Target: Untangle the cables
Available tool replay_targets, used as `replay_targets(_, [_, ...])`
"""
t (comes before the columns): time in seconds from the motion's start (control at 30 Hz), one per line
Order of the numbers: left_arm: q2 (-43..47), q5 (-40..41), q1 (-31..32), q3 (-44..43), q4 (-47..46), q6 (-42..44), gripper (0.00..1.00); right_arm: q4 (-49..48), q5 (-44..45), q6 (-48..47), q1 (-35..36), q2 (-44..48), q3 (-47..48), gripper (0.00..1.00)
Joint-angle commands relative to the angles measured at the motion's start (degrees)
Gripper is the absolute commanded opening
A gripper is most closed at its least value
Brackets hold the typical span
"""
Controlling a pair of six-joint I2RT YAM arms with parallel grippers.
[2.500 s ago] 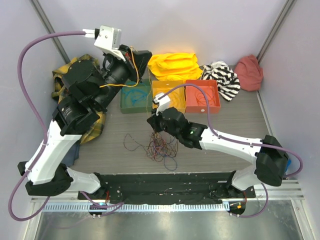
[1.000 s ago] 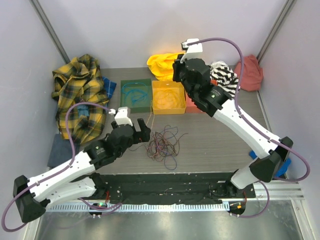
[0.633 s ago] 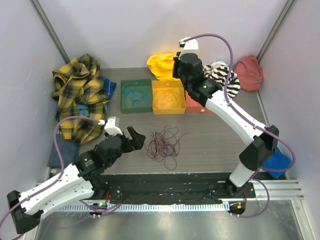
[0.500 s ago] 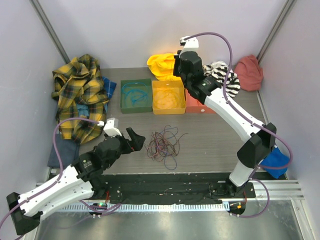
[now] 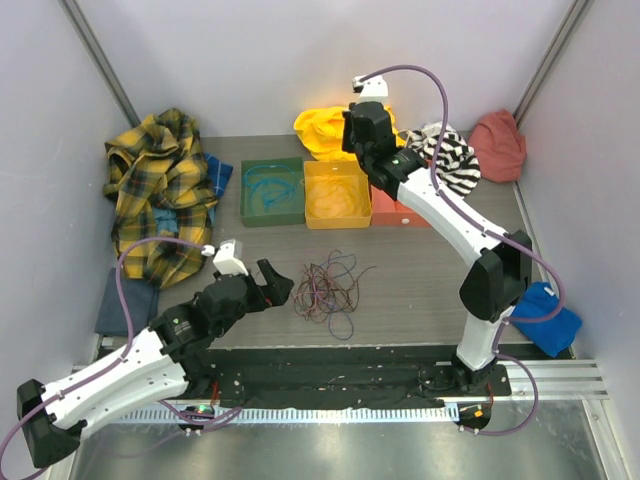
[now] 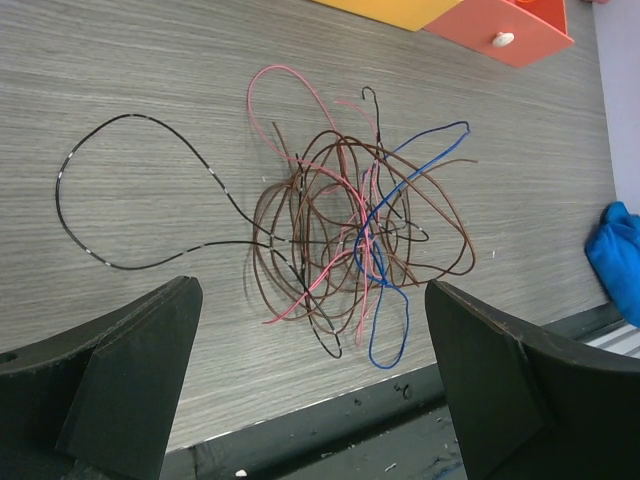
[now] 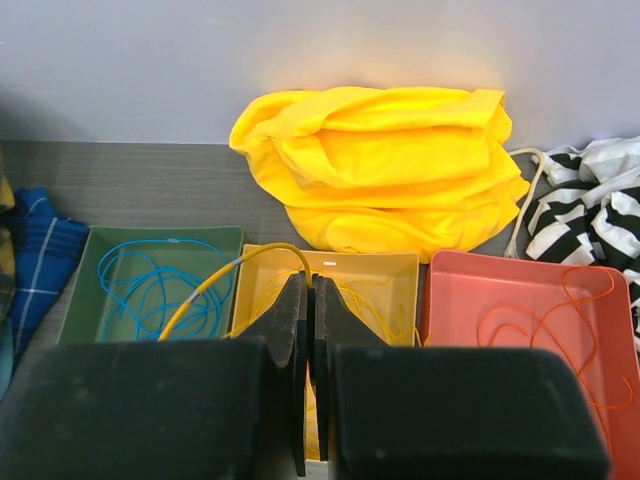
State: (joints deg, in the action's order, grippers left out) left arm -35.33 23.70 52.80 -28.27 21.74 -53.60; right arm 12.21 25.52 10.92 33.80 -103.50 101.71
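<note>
The cables (image 5: 325, 290) lie as a loose tangle of brown, pink, blue and black loops (image 6: 350, 230) on the table, with one black loop (image 6: 100, 200) spread out to the side. My left gripper (image 5: 275, 285) hovers just left of the tangle, wide open (image 6: 310, 290) and holding nothing. My right gripper (image 7: 309, 285) is raised over the yellow tray (image 7: 370, 262) at the back, shut on a yellow cable (image 7: 215, 283) that arcs down to the left. In the top view the right gripper (image 5: 352, 152) is mostly hidden by its own wrist.
A green tray (image 5: 271, 192) holds teal cable. The yellow tray (image 5: 337, 195) holds yellow cables and the red tray (image 7: 520, 300) an orange one. Plaid shirt (image 5: 165, 190), yellow cloth (image 5: 325, 125), striped cloth (image 5: 445, 160), red cloth (image 5: 498, 145) and blue cloth (image 5: 545, 320) ring the table.
The right arm went from the tangle up to the back trays with a yellow cable. The left arm came down from the trays to beside the tangle and has since drawn back a little.
</note>
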Motion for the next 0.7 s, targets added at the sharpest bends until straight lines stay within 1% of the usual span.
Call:
replay_targets(0.0, [0.70, 0.20, -0.06, 0.32, -1.26, -0.54, 1.00, -2.80, -0.38, 1.12, -0.67, -0.99, 2.09, 0.01])
replay_targets(0.67, [-1.58, -0.32, -0.06, 2.26, -3.19, -0.54, 1.00, -5.00, -3.98, 3.85, -2.25, -12.24, 1.65, 0.01])
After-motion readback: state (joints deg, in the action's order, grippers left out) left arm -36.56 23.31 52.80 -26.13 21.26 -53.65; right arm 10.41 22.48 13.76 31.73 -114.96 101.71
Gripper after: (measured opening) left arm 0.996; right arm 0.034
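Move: The yellow bin lies some 28 cm below the right hand, about 3 cm ahead and 1 cm to its left; that hand already holds a yellow cable. The green bin is about 15 cm left and 3 cm ahead of the hand, the red bin 13 cm right and 3 cm ahead, the yellow cloth 16 cm straight ahead. From the left hand the yellow bin lies roughly 27 cm ahead, 13 cm right. The right hand sinks about 10 cm towards the yellow bin, easing 4 cm forward, fingers still pinching the yellow cable. ##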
